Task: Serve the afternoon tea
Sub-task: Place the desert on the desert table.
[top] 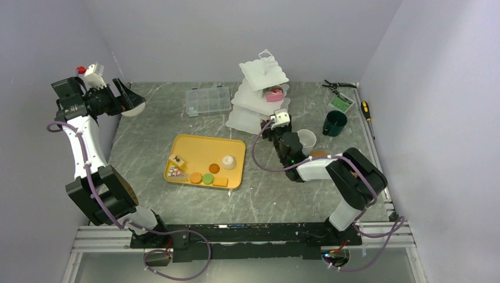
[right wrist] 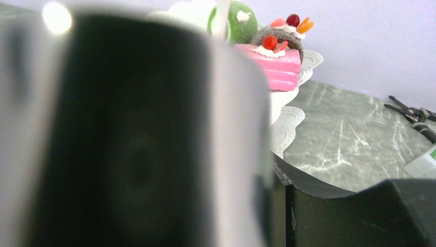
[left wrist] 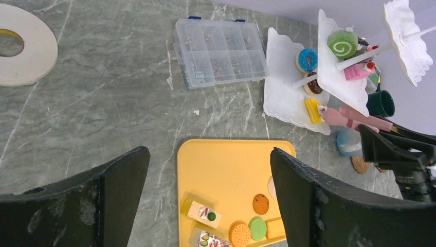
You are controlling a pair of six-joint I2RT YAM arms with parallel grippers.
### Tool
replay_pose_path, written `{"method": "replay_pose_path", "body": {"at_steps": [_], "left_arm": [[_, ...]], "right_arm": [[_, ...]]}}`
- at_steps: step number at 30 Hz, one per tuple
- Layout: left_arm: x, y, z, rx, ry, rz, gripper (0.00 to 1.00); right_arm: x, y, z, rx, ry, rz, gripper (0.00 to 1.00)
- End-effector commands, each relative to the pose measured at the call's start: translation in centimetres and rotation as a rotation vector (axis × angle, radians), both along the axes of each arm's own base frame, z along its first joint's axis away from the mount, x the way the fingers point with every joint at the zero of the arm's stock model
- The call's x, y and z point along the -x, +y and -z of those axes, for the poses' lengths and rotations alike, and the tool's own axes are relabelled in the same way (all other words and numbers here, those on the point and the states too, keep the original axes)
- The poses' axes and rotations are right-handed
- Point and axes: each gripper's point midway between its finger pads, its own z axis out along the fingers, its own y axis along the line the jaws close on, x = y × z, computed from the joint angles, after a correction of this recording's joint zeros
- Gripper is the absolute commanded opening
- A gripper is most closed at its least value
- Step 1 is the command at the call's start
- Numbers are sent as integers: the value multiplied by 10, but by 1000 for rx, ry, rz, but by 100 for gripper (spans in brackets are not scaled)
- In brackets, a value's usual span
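The white three-tier stand [top: 259, 94] at the back holds a pink cake slice [right wrist: 270, 59], a green roll [left wrist: 343, 43] and a blue donut [left wrist: 307, 59]. On the yellow tray [top: 200, 147] lie cake slices [left wrist: 202, 213], round biscuits [left wrist: 260, 204] and a green biscuit [left wrist: 257, 228]. My right gripper [top: 296, 143] is at the stand's lowest tier, open. The white mug stands behind its fingers, beside the arm. A cork coaster [top: 319, 154] lies beside that mug. The dark-green mug [top: 335, 122] stands further right. My left gripper [top: 131, 97] hangs open and empty at the far left.
A clear compartment box [top: 207, 100] sits at the back centre. A white tape roll [left wrist: 23, 49] lies at the back left. My right gripper's pink fingertips are by the stand's lowest tier. Pliers [top: 339, 86], a green card [top: 340, 103] and a screwdriver [top: 367, 109] lie at the back right.
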Motion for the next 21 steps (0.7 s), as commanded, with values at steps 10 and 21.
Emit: {"method": "replay_pose_path", "body": {"at_steps": [10, 21], "left_arm": [[3, -1, -23, -10, -51, 9, 93], [7, 0, -22, -18, -43, 10, 93]], "right_arm": [[101, 95, -46, -95, -45, -286, 64], [143, 220, -73, -161, -55, -622, 64]]}}
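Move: The yellow tray's middle, where the right hand takes the tongs, lies about 10 cm back, 24 cm left and some 15 cm below. On the tray, the rectangular cake slice is about 10 cm back and 34 cm left of that hand, the white round cake 10 cm back and 16 cm left. The yellow cake slice on the bottom tier is about 5 cm ahead and 12 cm below. From the left hand the tray's middle lies roughly 8 cm back, 20 cm right and 28 cm below. Leftward and back, rising a little, the right hand swings away from the tea stand's bottom tier, about 17 cm left and 13 cm back, ending almost purely leftward with the tongs' pink tips above the yellow tray. It turns some 30 degrees counter-clockwise on the way; the fingers keep their half-open hold on the tongs. ##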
